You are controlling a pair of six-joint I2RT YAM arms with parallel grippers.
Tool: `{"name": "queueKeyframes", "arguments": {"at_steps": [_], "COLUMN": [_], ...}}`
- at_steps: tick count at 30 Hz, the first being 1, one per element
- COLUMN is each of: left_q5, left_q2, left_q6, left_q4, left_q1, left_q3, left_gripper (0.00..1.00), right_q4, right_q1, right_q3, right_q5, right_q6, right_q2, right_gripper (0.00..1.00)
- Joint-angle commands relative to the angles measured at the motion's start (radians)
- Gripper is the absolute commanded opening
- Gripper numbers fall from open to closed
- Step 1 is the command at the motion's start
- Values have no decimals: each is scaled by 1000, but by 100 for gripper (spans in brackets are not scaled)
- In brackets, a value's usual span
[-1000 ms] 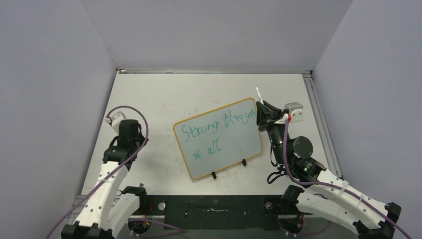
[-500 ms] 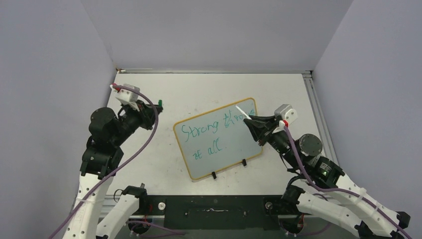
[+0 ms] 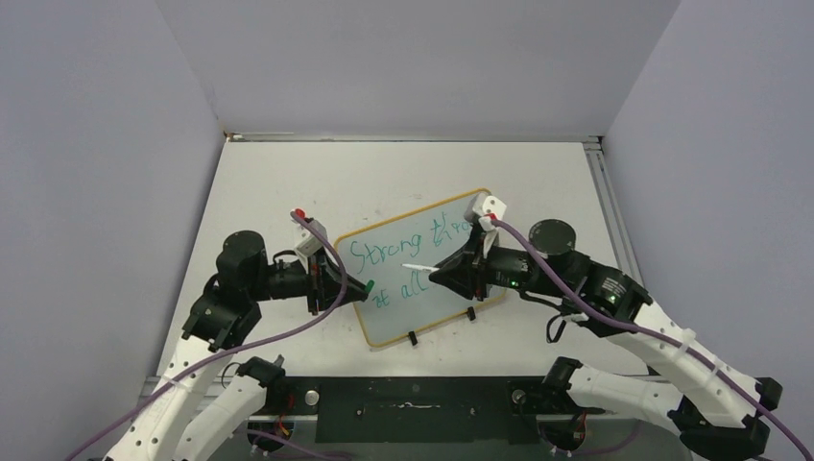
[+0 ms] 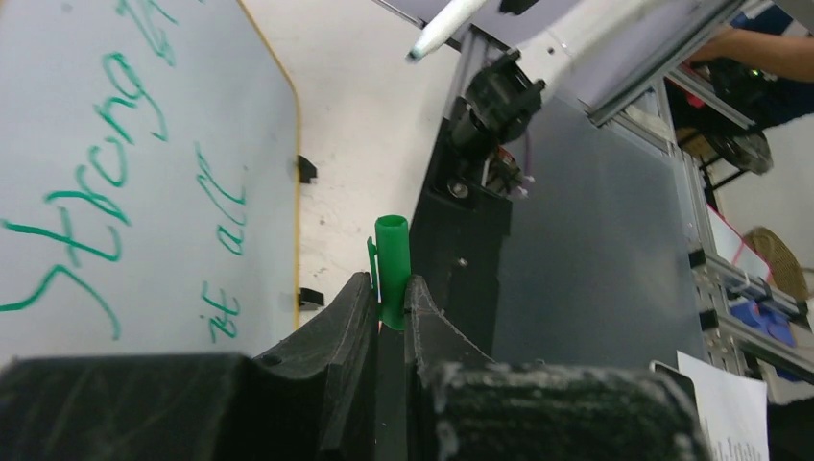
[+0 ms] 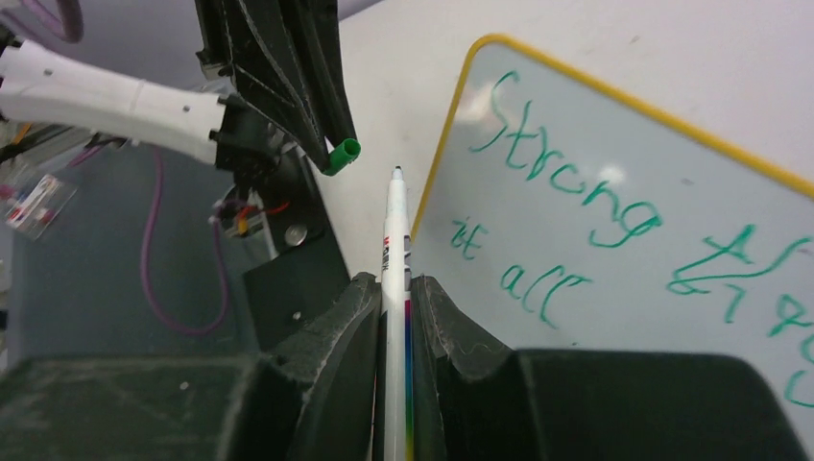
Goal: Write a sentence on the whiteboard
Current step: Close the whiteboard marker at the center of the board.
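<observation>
The whiteboard (image 3: 389,322) lies tilted on the table, yellow-framed, with the green sentence (image 3: 389,252) in two lines, also readable in the left wrist view (image 4: 106,163) and right wrist view (image 5: 576,192). My left gripper (image 3: 347,288) hovers at the board's left edge, shut on a green marker cap (image 3: 366,287) whose open end sticks out past the fingertips (image 4: 391,259). My right gripper (image 3: 437,276) is over the board, shut on a white marker (image 3: 418,267). The marker's bare tip (image 5: 395,230) points left at the cap (image 5: 342,154), a short gap apart.
Two black clips (image 3: 412,337) (image 3: 471,313) sit on the board's near long edge. A black base plate (image 3: 413,408) runs along the table's near edge. An aluminium rail (image 3: 614,230) lines the right side. Grey walls enclose the table.
Both arms swung inward over the board. The left gripper brought the cap from the far left; the right gripper turned the marker from the board's far right corner to point left.
</observation>
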Motion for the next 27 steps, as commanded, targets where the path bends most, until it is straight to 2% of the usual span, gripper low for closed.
{"name": "queueKeyframes", "arguments": {"at_steps": [1, 10, 14, 19, 27], "left_q5": [33, 9, 4, 2, 5], "left_q2": [-34, -8, 7, 14, 37], "left_q6": [1, 15, 18, 22, 30], "left_q4": [27, 70, 71, 67, 58], "left_q1": [-80, -214, -236, -251, -273], "left_q3": [-38, -115, -119, -117, -110], "left_gripper": [0, 0, 0, 0, 0], "right_q4": [-92, -202, -218, -215, -196], "right_q1": [-12, -89, -143, -148, -147], "right_q3": [52, 70, 59, 37, 2], "right_q5": [-220, -399, -516, -598, -661], "right_q6": [55, 26, 18, 14, 6], "right_q2": [72, 143, 153, 177, 203], "right_gripper": [5, 5, 5, 5, 5]}}
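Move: The uncapped marker's tip, held in the right hand, lies about 6 cm to the left hand's right, level fore and aft and some 4 cm above it; the board's centre is roughly 20 cm ahead of the left hand, 10 cm right and 28 cm below. From the right hand, the green cap in the left fingers is about 10 cm left, 1 cm back and 6 cm lower. Both hands draw back and sink about 5 cm, keeping cap and marker; the right turns some 35 degrees. ##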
